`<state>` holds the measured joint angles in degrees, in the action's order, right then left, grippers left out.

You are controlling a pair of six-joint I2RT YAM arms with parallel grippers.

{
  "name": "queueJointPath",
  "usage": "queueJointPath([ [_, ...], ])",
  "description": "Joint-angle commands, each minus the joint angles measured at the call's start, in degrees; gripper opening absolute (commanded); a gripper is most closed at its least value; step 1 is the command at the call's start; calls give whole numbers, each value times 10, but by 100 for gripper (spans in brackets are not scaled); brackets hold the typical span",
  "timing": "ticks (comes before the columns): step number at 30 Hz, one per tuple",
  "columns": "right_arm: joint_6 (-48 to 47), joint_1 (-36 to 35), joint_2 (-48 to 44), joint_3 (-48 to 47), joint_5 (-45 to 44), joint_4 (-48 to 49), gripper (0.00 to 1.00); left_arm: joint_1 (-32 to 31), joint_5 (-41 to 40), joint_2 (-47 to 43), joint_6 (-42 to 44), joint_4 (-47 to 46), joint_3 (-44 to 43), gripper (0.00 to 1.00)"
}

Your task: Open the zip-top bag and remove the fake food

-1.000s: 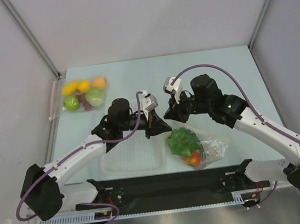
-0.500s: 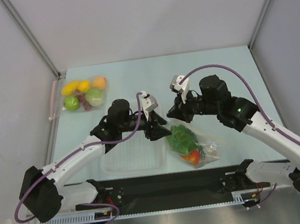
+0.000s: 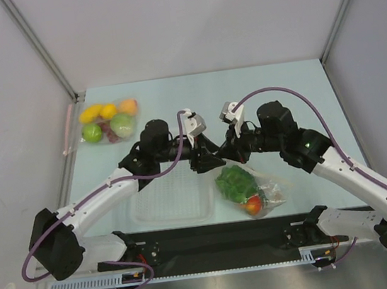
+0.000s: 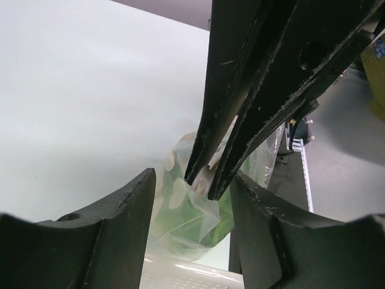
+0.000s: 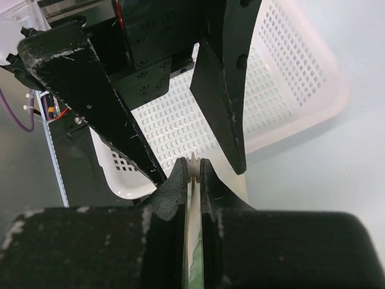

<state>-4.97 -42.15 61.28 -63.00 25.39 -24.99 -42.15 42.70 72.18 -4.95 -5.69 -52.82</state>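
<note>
The zip-top bag (image 3: pixel 260 187) is a crinkly clear pouch that hangs tilted to the right of the basket. Inside it show the fake food: a green lettuce head (image 3: pixel 235 182) and a red tomato (image 3: pixel 253 206). My right gripper (image 3: pixel 225 156) is shut on the bag's top edge (image 5: pixel 193 166). My left gripper (image 3: pixel 207 160) is open, its fingers (image 4: pixel 123 226) standing either side of the right gripper (image 4: pixel 203 185) and the pinched edge. Below them the bag (image 4: pixel 180 223) hangs with green showing through.
A white perforated basket (image 3: pixel 151 205) lies under the left arm, near the front edge. At the back left lies another clear pouch (image 3: pixel 108 121) of round fruits, with a pink strip (image 3: pixel 70 128) beside it. Grey walls close in three sides.
My left gripper has opened from shut and shifted right, up to the right gripper's tips. The right gripper has stayed shut on the bag's edge and moved slightly.
</note>
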Motion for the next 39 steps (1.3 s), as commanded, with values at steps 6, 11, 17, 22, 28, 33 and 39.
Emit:
queueJointPath([
  [6,15,1,-25,4,0,30,0,-4,46,9,-7,-44,-5,41],
  [11,22,8,-26,11,8,40,0,-4,53,9,-10,-50,-1,13],
  [17,30,15,-33,20,11,43,0,-4,53,9,-12,-56,0,0],
  [22,30,17,-39,27,11,35,0,-4,38,5,-29,-89,11,0],
  [28,33,21,-58,48,5,22,0,-3,15,14,-50,-111,13,0],
  [33,37,27,-81,60,1,6,0,0,-3,16,-49,-110,14,0],
  [39,44,35,-99,76,5,-5,0,10,-7,14,-51,-111,16,0],
])
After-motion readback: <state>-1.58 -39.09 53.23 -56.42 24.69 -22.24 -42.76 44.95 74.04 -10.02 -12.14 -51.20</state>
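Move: The bag's upper edge, already pinched in the right fingertips, stands only about 2 cm to the right of the left hand point and 1 cm back, level with it and between its open fingers. The lettuce in the bag hangs about 12 cm below the left hand, some 4 cm right and 5 cm back; the peach is about 18 cm below, 8 cm right and 10 cm back. The basket lies some 17 cm left, 2 cm farther out and 22 cm below. The left hand eases back about 1 cm, shutting its wide-open fingers until it pinches the bag's upper edge right at the tips of the right fingers, then keeps that pinch as it is carried barely half a centimetre to the right. The right hand keeps its own closed pinch on the same edge throughout and draws to the right, away from the basket, by about 2.5 cm with a slight clockwise turn of some 5 degrees, pulling against the left hand's hold. ##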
